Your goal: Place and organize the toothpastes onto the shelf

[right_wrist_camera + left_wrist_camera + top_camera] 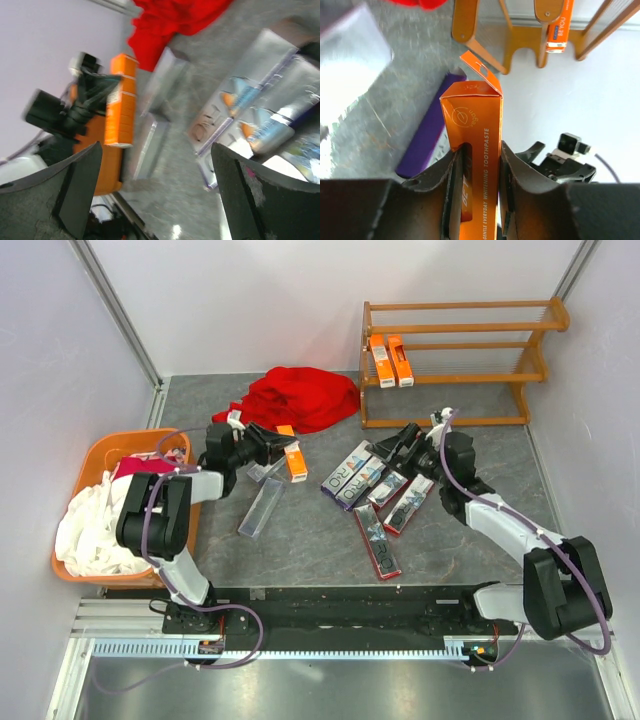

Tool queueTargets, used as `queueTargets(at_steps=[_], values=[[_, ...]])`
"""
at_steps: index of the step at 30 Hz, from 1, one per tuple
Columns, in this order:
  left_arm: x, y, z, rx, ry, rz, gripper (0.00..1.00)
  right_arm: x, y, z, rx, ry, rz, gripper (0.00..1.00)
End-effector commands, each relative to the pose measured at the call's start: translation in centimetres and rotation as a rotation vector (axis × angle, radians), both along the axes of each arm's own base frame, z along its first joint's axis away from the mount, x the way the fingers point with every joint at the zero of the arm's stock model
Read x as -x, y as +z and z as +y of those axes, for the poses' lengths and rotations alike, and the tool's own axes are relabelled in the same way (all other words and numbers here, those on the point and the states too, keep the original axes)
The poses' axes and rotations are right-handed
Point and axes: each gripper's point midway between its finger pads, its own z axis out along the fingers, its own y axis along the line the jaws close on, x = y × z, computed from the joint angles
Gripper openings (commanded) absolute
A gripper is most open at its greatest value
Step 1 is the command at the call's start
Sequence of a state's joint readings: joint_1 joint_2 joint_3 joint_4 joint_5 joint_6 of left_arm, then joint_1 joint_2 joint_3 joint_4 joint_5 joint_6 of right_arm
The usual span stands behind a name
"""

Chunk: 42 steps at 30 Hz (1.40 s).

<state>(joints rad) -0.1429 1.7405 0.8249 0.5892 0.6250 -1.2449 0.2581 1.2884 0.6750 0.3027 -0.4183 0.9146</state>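
Note:
My left gripper (477,167) is shut on an orange toothpaste box (476,135) whose far end flap stands open; the overhead view shows this box (294,460) left of centre. The shelf (455,360) stands at the back right with two orange toothpastes (390,360) on its middle tier. Several toothpastes lie in a cluster at mid-table, a dark purple one (345,472) and a red one (377,540) among them. My right gripper (405,445) hovers open over the cluster's far end, its fingers (75,185) wide apart with nothing between them. A silver box (262,505) lies near the left arm.
A red cloth (300,395) is heaped at the back centre. An orange basket (100,505) with white cloth sits at the left edge. White walls close in the table on the left, back and right.

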Motion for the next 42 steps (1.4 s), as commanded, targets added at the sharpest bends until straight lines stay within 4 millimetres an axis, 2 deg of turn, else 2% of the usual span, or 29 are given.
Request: queueTargets(at_steps=[1,2,4,5,7,8,9,11,12,13,14,15,16,20,26,28,30,31,34,37,38,42], values=[[0.1,8.4,0.6,0.284,0.131,-0.194,0.31,0.1,3.9,2.7,-0.187,-0.011,-0.11,0.98],[0.3,9.0,1.0,0.306,0.152,-0.216,0.31,0.3,3.5,3.4,-0.217,-0.005,-0.089,0.98],[0.5,8.3,1.8,0.337,0.22,-0.195,0.31,1.2,3.9,5.3,-0.266,0.034,-0.102,0.98],[0.7,8.3,2.1,0.346,0.237,-0.197,0.31,1.4,3.5,6.0,-0.289,0.042,-0.074,0.98],[0.8,8.2,2.4,0.357,0.258,-0.197,0.31,2.5,3.8,8.1,-0.322,0.088,-0.079,0.98],[0.8,8.2,2.3,0.358,0.257,-0.198,0.32,2.6,3.1,8.9,-0.326,0.099,-0.057,0.98],[0.8,8.4,2.3,0.362,0.255,-0.204,0.32,3.2,3.7,10.2,-0.355,0.132,-0.057,0.98],[1.0,8.3,2.3,0.362,0.263,-0.204,0.32,3.4,3.3,11.6,-0.383,0.164,-0.044,0.98],[1.0,8.4,2.3,0.36,0.267,-0.21,0.32,3.8,3.7,12.5,-0.418,0.185,-0.03,0.98],[1.0,8.4,2.3,0.358,0.267,-0.209,0.32,3.9,3.1,13.2,-0.431,0.205,-0.009,0.98],[1.0,8.4,2.3,0.357,0.27,-0.211,0.32,4.1,3.3,13.7,-0.453,0.222,-0.012,0.98],[1.1,8.5,2.5,0.357,0.279,-0.216,0.32,4.3,4.7,14.2,-0.502,0.244,-0.038,0.98],[1.1,8.4,2.5,0.355,0.282,-0.209,0.32,4.2,4.3,14.5,-0.505,0.251,-0.027,0.98],[1.1,8.5,2.4,0.353,0.274,-0.207,0.32,4.2,5.5,15.7,-0.517,0.288,-0.057,0.94],[1.1,8.5,1.9,0.393,0.246,-0.195,0.32,3.6,5.6,17.2,-0.463,0.329,-0.078,0.88],[1.1,8.5,1.8,0.403,0.24,-0.197,0.32,3.2,4.6,17.9,-0.445,0.343,-0.054,0.84],[1.1,8.5,1.7,0.413,0.234,-0.194,0.32,3.1,4.6,18.5,-0.45,0.367,-0.046,0.78],[1.1,8.4,1.7,0.415,0.234,-0.194,0.32,2.9,3.8,18.6,-0.445,0.366,-0.028,0.76],[1.1,8.3,1.6,0.417,0.233,-0.188,0.32,2.9,3.4,19.2,-0.447,0.378,-0.012,0.71],[1.1,8.2,1.5,0.421,0.23,-0.188,0.32,2.7,3.0,19.4,-0.445,0.37,-0.002,0.67],[1.1,8.2,1.5,0.422,0.228,-0.187,0.32,2.8,3.0,19.5,-0.446,0.372,0.0,0.62],[1.0,8.1,1.4,0.424,0.226,-0.189,0.33,2.5,2.8,19.4,-0.447,0.345,0.001,0.53]])
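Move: My left hand already holds the orange toothpaste box. My open right gripper is about 22 cm to its right, 3 cm back and slightly higher. From my right hand, the orange box's middle lies some 21 cm left, 1 cm back, nearly level. The purple toothpaste pair is on the table about 5 cm left of that hand, 6 back and 16 below. A silver box lies roughly 5 cm left of my left hand, 7 back and 12 down. I sweep my right hand about 19 cm left, over the purple pair, to the near end of the orange box, drifting slightly back and then bobbing up and down over the last stretch. Its left side rolls up as it turns counter-clockwise, some 30 degrees in all, and its fingers close to about half open around that end. My left hand keeps its grip, lifts the box about 7 cm and tilts its fingers upward. ##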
